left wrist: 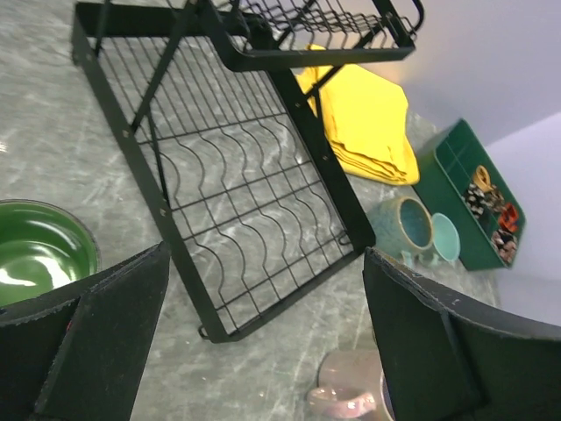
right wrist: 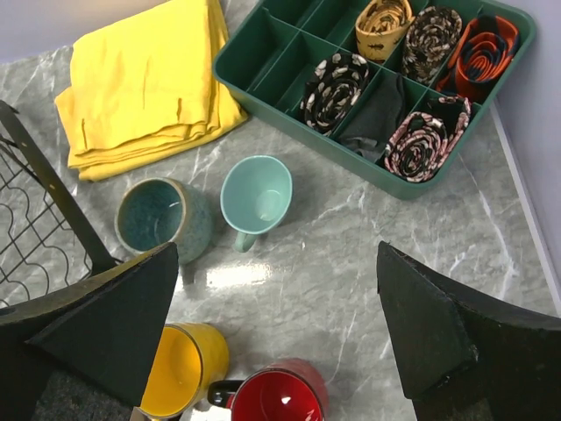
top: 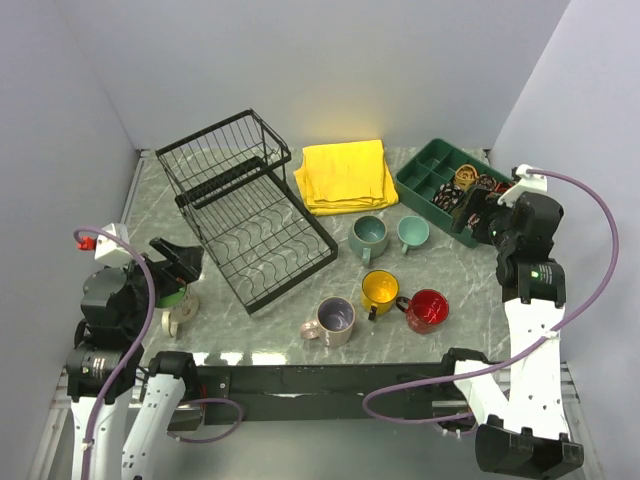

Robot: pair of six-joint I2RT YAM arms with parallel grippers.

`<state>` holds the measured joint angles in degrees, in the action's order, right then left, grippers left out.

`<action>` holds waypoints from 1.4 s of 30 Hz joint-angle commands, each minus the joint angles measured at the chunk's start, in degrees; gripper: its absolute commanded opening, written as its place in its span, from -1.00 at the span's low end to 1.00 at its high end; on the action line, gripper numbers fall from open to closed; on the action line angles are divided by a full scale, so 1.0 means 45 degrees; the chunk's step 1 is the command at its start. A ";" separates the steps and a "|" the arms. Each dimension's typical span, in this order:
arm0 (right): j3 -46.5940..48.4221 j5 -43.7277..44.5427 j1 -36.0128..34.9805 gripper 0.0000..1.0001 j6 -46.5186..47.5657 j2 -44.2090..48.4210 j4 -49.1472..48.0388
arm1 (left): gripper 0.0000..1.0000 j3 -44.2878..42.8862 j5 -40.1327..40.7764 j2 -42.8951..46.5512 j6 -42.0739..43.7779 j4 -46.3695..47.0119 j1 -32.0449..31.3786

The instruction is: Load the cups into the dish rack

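The black wire dish rack (top: 245, 205) stands at the back left and holds nothing; it also shows in the left wrist view (left wrist: 237, 184). Five cups stand right of it: dark teal (top: 368, 237), light teal (top: 412, 232), yellow (top: 380, 292), red (top: 427, 309) and cream (top: 333, 321). A dark green cup (top: 172, 294) sits under my left gripper (top: 178, 262), which is open and empty (left wrist: 263, 263); the cup shows at that view's left (left wrist: 39, 250). My right gripper (top: 478, 215) is open and empty (right wrist: 276, 263), to the right of the teal (right wrist: 158, 217), light teal (right wrist: 256, 195), yellow (right wrist: 180, 368) and red (right wrist: 280, 395) cups.
A folded yellow cloth (top: 345, 175) lies behind the cups. A green divided tray (top: 440, 185) with rolled ties stands at the back right, close to my right gripper. A pale object (top: 180, 322) sits beside the green cup. Walls close in on three sides.
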<state>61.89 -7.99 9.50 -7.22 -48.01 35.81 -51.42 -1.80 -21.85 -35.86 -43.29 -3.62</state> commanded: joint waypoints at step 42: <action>0.3082 -0.4593 -1.2110 0.97 1.1876 -0.8154 0.4561 | 0.93 0.3731 -0.7062 0.2432 -0.3985 0.1437 -0.0016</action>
<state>71.59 -34.41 -43.35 42.00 -80.07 54.96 -33.67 -35.22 -12.62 -52.14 -37.63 -3.64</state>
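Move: From the right hand, the pink cup lies about 27 cm left, 16 cm back and 21 cm below. Nearer to that hand and similarly low, the yellow cup is roughly 15 cm left and 9 cm back, the red cup about 5 cm left and 12 cm back. From the left hand, the pink cup is some 29 cm right and 7 cm back, about 20 cm below. Open right hand swings 28 cm left, back and down towards the pink cup; open left drifts 10 cm right. ##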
